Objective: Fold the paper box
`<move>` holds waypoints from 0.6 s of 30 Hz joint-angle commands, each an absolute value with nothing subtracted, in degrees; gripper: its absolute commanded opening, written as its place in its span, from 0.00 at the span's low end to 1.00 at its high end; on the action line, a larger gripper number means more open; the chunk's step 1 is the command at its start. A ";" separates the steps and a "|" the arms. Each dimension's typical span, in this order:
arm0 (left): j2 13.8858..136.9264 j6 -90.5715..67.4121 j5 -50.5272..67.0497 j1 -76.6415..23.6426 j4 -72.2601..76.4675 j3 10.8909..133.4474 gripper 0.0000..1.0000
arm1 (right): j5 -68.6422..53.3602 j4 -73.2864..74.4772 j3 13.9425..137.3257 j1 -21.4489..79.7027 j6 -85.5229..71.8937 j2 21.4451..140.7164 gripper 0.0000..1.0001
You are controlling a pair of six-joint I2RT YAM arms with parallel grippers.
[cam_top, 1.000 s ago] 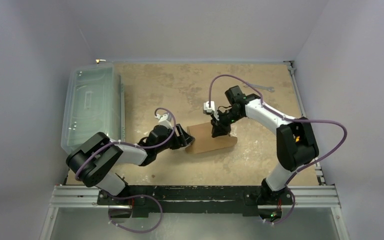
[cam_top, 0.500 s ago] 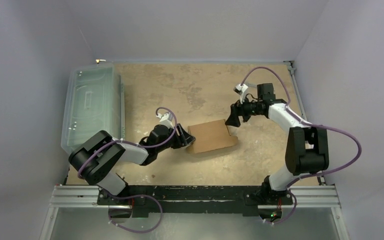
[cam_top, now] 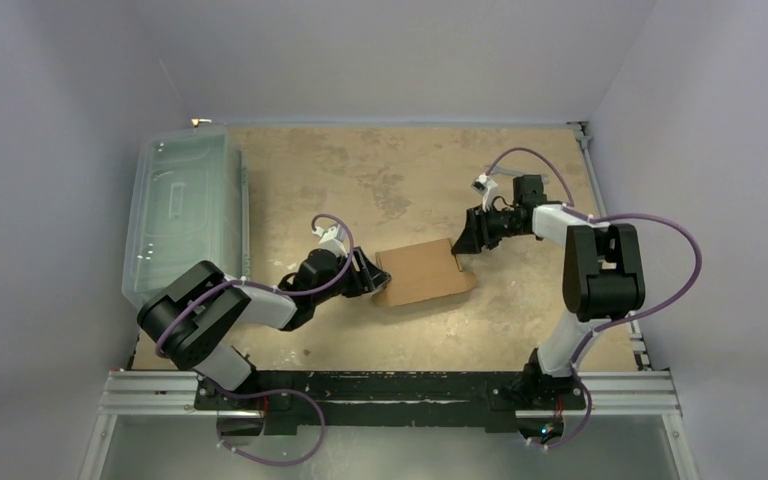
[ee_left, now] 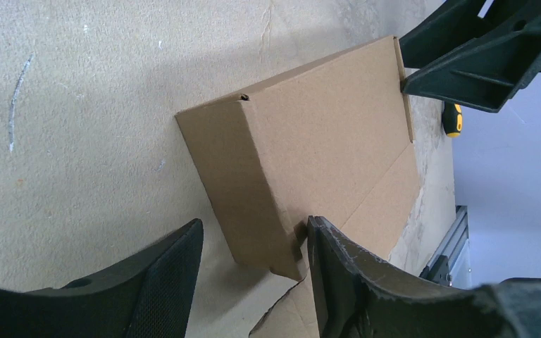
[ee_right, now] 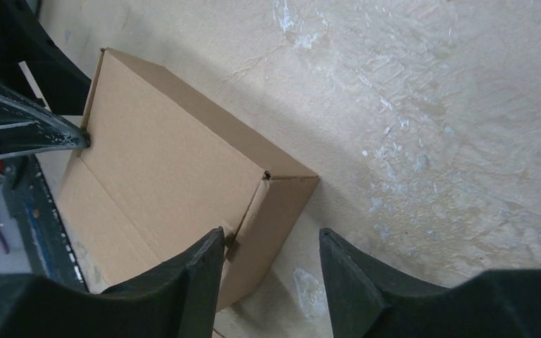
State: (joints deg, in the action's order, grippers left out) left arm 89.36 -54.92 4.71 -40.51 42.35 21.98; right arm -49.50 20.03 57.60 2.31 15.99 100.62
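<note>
The paper box point(cam_top: 422, 274) lies on the table as a flat brown cardboard mailer with its lid down. My left gripper point(cam_top: 375, 278) is at its left end. In the left wrist view the left gripper point(ee_left: 253, 243) is open and straddles the box's end wall point(ee_left: 243, 190); one finger point(ee_left: 331, 267) rests against the lid side and the other point(ee_left: 176, 282) stands clear over the table. My right gripper point(cam_top: 460, 240) is at the right end. The right gripper point(ee_right: 271, 243) is open astride that end wall point(ee_right: 275, 211), with its left finger point(ee_right: 204, 274) at the lid edge.
A large clear plastic bin point(cam_top: 185, 215) stands along the left edge of the table. A yellow-handled tool point(ee_left: 452, 120) lies beyond the box. The aluminium rail point(cam_top: 390, 390) with both arm bases runs along the near edge.
My right gripper has left the top of the box, swung out to its right end and opened there. The left gripper has stayed at the left end, and the box has barely shifted.
</note>
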 commanded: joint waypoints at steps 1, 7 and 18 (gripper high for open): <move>89.71 -54.05 5.97 -40.26 42.58 22.31 0.55 | -55.26 20.02 58.27 0.87 15.40 102.46 0.51; 90.52 -54.74 8.16 -40.04 45.89 21.70 0.59 | -56.28 21.67 59.14 0.18 16.60 104.74 0.42; 89.05 -56.10 10.66 -39.72 55.56 17.83 0.81 | -57.48 22.60 59.76 -2.23 16.92 106.51 0.31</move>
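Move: The paper box's middle lies about 7 cm to the left hand's right, 2 cm ahead and 3 cm below; its outstretched front flap is some 8 cm right, 2 cm back and 3 cm below. From the right hand, which straddles the box's right wall, the box's middle is about 7 cm left, 4 cm back and 3 cm below. From that hand, the wrench lies roughly 14 cm ahead, 10 cm right and 5 cm below. Nearly in place, sinking and drawing back only about half a centimetre, the right hand closes its fingers partway across the box's right wall, its inner fingertip still at the top-edge slit, while its wrist tilts some 10 degrees, flattening slightly. The left hand eases back about 1 cm and spreads its fingers wider, one tip staying at the front-left corner. ##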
